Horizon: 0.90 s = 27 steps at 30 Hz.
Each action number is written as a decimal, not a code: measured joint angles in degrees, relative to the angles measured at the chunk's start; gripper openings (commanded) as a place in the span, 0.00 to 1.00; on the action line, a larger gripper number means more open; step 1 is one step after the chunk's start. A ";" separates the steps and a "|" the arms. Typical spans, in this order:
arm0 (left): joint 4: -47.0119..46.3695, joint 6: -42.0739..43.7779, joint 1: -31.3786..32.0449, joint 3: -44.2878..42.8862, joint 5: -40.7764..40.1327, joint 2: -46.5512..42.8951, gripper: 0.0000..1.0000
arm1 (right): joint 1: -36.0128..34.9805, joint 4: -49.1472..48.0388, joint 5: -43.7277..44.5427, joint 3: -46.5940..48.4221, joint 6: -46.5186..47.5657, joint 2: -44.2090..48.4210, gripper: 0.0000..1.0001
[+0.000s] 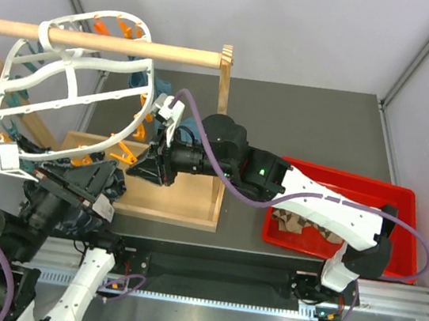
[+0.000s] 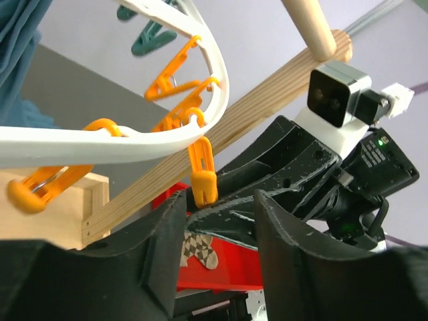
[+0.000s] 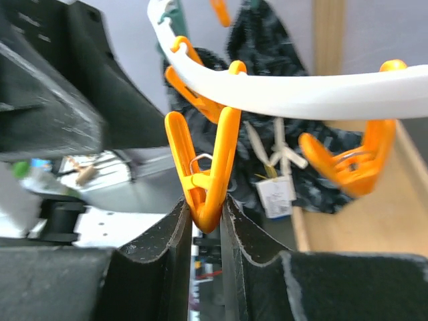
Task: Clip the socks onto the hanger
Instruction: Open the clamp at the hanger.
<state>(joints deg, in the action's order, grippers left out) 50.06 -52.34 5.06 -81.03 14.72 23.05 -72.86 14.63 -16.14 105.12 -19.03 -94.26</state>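
The white oval hanger point(image 1: 149, 87) hangs from a wooden rod, with orange pegs along its rim point(image 3: 301, 93). My right gripper point(image 3: 206, 204) is shut on the lower end of one hanging orange peg point(image 3: 204, 167), and it sits under the hanger's near rim point(image 1: 143, 168). My left gripper point(image 2: 221, 207) stands open and empty just left of it point(image 1: 107, 184). Beyond its fingers I see the same peg point(image 2: 202, 177) and the right gripper's black fingers. Argyle socks point(image 1: 302, 221) lie in the red tray, partly hidden under the right arm. One sock point(image 2: 197, 251) shows past the left fingers.
A wooden stand holds the rod point(image 1: 119, 45) on a post point(image 1: 225, 82) over a flat wooden base point(image 1: 181, 196). The red tray point(image 1: 401, 195) sits at the right. Dark patterned fabric with a white tag point(image 3: 274, 194) hangs behind the pegs.
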 measured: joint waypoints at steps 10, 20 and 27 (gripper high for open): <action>12.00 -3.32 0.00 -10.01 -3.21 8.04 0.55 | -2.56 -1.18 17.35 -1.70 14.10 -0.74 0.00; 13.57 -4.68 0.00 -8.90 -1.70 10.12 0.55 | -3.91 -9.79 28.50 -8.79 21.03 -0.24 0.00; 11.39 -2.84 0.00 -4.68 1.31 8.15 0.51 | -3.91 -11.04 30.29 -10.62 22.25 1.46 0.00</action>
<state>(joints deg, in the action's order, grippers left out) 61.45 -55.18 5.06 -85.71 16.03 31.20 -76.77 3.60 14.15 94.50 3.22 -92.79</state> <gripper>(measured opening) 0.529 0.191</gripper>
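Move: The orange clamp on the near rim of the hanger is already pinched by its lower end in the right hand, its middle about 2 cm above the hand point. A second orange clamp is some 7 cm ahead of the right hand, 1 cm to its right and 3 cm up; a third is roughly 2 cm back, 9 cm left and 3 cm up. From the left hand, the pinched clamp lies about 5 cm ahead, 3 cm right and 1 cm up. The orange clamp, still pinched at its lower end, is drawn forward about 7 cm and some 3 cm down by the right hand, which turns clockwise and rolls its forward side up, each about 25 degrees. The left hand, holding nothing, tips its fingers down some 15 degrees and eases down and forward, the pinched clamp leaving it behind; its fingers stay open. ##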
